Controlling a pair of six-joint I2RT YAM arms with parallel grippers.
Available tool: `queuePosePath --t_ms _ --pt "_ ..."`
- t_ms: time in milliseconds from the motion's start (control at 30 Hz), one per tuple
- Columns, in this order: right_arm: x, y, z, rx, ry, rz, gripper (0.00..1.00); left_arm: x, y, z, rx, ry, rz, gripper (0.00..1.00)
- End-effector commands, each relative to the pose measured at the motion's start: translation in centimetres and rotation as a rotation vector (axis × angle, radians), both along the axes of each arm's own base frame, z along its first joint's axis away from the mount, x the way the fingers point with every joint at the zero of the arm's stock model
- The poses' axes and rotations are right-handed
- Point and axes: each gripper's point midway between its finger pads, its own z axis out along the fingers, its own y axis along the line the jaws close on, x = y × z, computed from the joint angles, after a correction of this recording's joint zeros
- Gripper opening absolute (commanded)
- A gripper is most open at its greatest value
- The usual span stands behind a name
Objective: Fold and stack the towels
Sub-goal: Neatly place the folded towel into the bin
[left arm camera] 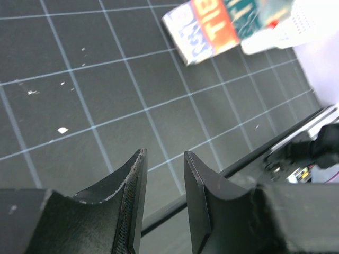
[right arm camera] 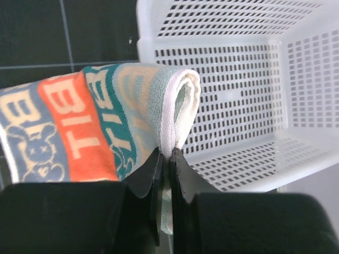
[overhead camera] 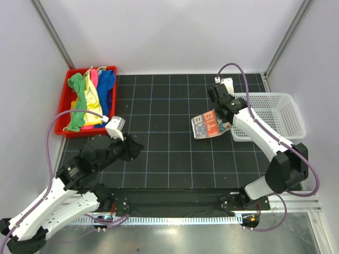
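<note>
A folded blue-grey, orange and teal striped towel with printed lettering [overhead camera: 207,125] hangs in the air right of the mat's centre, its right end at the rim of the white mesh basket [overhead camera: 286,114]. My right gripper [overhead camera: 228,124] is shut on the folded edge of that towel [right arm camera: 100,132], pinching it between both fingers [right arm camera: 151,174]. The same towel shows far off in the left wrist view [left arm camera: 206,26]. Green, pink, yellow and blue towels [overhead camera: 90,98] lie piled in the red bin [overhead camera: 71,76] at the back left. My left gripper [overhead camera: 139,148] is open and empty, high over the mat at the front left [left arm camera: 163,159].
The black gridded mat [overhead camera: 159,106] covers the table. The mesh basket [right arm camera: 238,95] stands at the right edge, close to the right of the held towel. White walls close in on three sides. A black rail [overhead camera: 175,203] runs along the front edge.
</note>
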Motion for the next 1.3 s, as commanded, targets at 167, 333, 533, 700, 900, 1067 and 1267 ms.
queuePosePath --t_ms 167,333,533,700,900,1067,1267 --pt "2.4 -5.7 3.1 -0.048 -0.001 -0.06 0.01 -2.0 2.8 0.5 0.041 -0.077 -0.017 0.4" --pt "2.8 -9.3 2.8 -0.067 -0.014 -0.123 0.01 -2.3 3.2 0.9 0.027 -0.097 -0.018 0.41" --pt "3.3 -12.1 1.2 -0.089 -0.034 -0.152 0.01 -2.7 3.6 1.5 -0.004 -0.129 -0.012 0.42" --pt "4.5 -12.8 -0.3 -0.133 -0.081 -0.119 0.01 -2.8 3.6 1.7 -0.007 -0.131 -0.018 0.42" --pt "4.7 -14.7 -2.9 -0.144 -0.075 -0.122 0.01 -2.8 3.9 1.7 -0.007 -0.135 -0.005 0.42" --pt "4.2 -17.6 -4.4 -0.136 -0.066 -0.172 0.01 -2.8 3.8 1.7 -0.007 -0.133 -0.007 0.42" --pt "5.0 -18.7 -5.5 -0.115 -0.053 -0.173 0.01 -2.9 3.8 1.7 -0.01 -0.137 -0.012 0.42"
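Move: The right hand holds the folded towel by its right edge; the towel's body hangs about 6 cm to the left and 4 cm nearer the base, some 6 cm below the fingers. The white bin's middle is roughly 19 cm to this hand's right, 2 cm ahead and 14 cm below. From the left hand, the bin lies about 49 cm right, 17 cm ahead and 20 cm below. Keeping its pinch, the right hand carries the towel about 18 cm right over the bin, then also sinks. ##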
